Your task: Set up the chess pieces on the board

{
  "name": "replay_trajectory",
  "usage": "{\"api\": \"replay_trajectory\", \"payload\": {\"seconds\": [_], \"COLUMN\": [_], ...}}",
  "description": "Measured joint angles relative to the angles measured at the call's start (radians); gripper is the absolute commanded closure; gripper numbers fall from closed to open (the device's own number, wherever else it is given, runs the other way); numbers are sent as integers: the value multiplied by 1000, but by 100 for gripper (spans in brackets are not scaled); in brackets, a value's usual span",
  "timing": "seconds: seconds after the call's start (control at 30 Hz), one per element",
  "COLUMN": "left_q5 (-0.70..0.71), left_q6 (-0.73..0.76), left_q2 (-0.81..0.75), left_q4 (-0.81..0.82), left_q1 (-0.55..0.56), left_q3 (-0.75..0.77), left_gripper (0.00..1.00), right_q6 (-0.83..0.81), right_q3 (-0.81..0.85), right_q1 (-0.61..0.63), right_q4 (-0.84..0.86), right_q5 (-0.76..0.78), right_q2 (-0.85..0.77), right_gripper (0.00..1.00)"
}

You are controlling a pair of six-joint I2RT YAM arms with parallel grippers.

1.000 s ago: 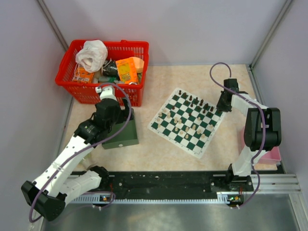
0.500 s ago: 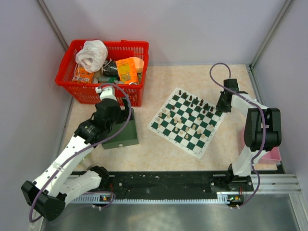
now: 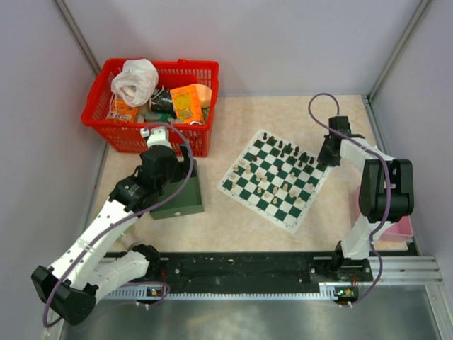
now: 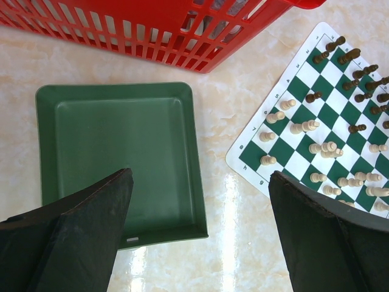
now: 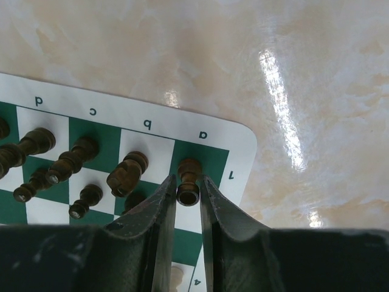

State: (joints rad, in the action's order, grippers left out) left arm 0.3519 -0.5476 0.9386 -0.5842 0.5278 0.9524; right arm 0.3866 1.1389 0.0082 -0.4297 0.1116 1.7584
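The board [image 3: 241, 161] lies right of centre, turned like a diamond, with black and cream chess pieces [image 3: 272, 177] standing on it. My right gripper [image 5: 188, 179] hangs over the board's right corner [image 5: 240, 137]. Its two fingers hug a black piece [image 5: 189, 170] that stands upright on the green corner square marked a and 1. More black pieces [image 5: 127, 170] stand in the squares to its left. My left gripper [image 4: 200, 175] is wide open and holds nothing. It hovers over the right edge of the green tray [image 4: 115, 140], left of the board [image 4: 243, 161].
A red basket [image 3: 152, 134] full of packets stands at the back left, just behind the empty green tray [image 3: 180, 202]. A pink container [image 3: 400, 227] sits by the right arm's base. Grey walls close in the table on three sides.
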Motion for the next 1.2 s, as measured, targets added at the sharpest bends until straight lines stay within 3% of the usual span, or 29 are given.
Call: {"api": "replay_trajectory", "payload": {"seconds": [0.17,0.53,0.83,1.0,1.2], "left_q5": [0,0,0,0,0], "left_q6": [0,0,0,0,0], "left_q2": [0,0,0,0,0], "left_q4": [0,0,0,0,0], "left_q1": [0,-1,-2,-2,-2], "left_q3": [-1,-4,-5,-8,-8], "left_gripper": [1,1,1,1,1], "right_q6": [-1,-49,-50,-44,-27], "right_q3": [3,140,152,157,182], "right_q1": [0,0,15,129,314], "right_q4": [-27,-88,-122,-125,-122], "right_q5": [0,3,-30,-62,-76], "right_q2": [0,0,-49,-133,-114], "right_gripper": [68,62,54,53,53]}}
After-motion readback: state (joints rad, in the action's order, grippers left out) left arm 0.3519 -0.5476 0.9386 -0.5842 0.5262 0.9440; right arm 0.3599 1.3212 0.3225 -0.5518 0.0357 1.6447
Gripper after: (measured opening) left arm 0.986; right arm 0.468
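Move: The dark rook stands on the board's far right corner square, right at the right hand's fingertips, its middle about 1 cm below them. The dark knight is some 3 cm left and 2 cm farther out; a stray dark pawn in the open board stands roughly 17 cm left, level ahead, about 2 cm lower. From the left hand the rook lies about 50 cm right, 12 cm ahead and 20 cm below. Upward and a little forward, the right hand comes off the dark rook as its fingers part to just under half open. After some 4 cm of rise it swings left across the far rows, fast, towards the stray pawn: about 14 cm left and 10 cm up in all, easing back over its small forward gain and turning some 20 degrees counter-clockwise while the fingertips tip up slightly. ##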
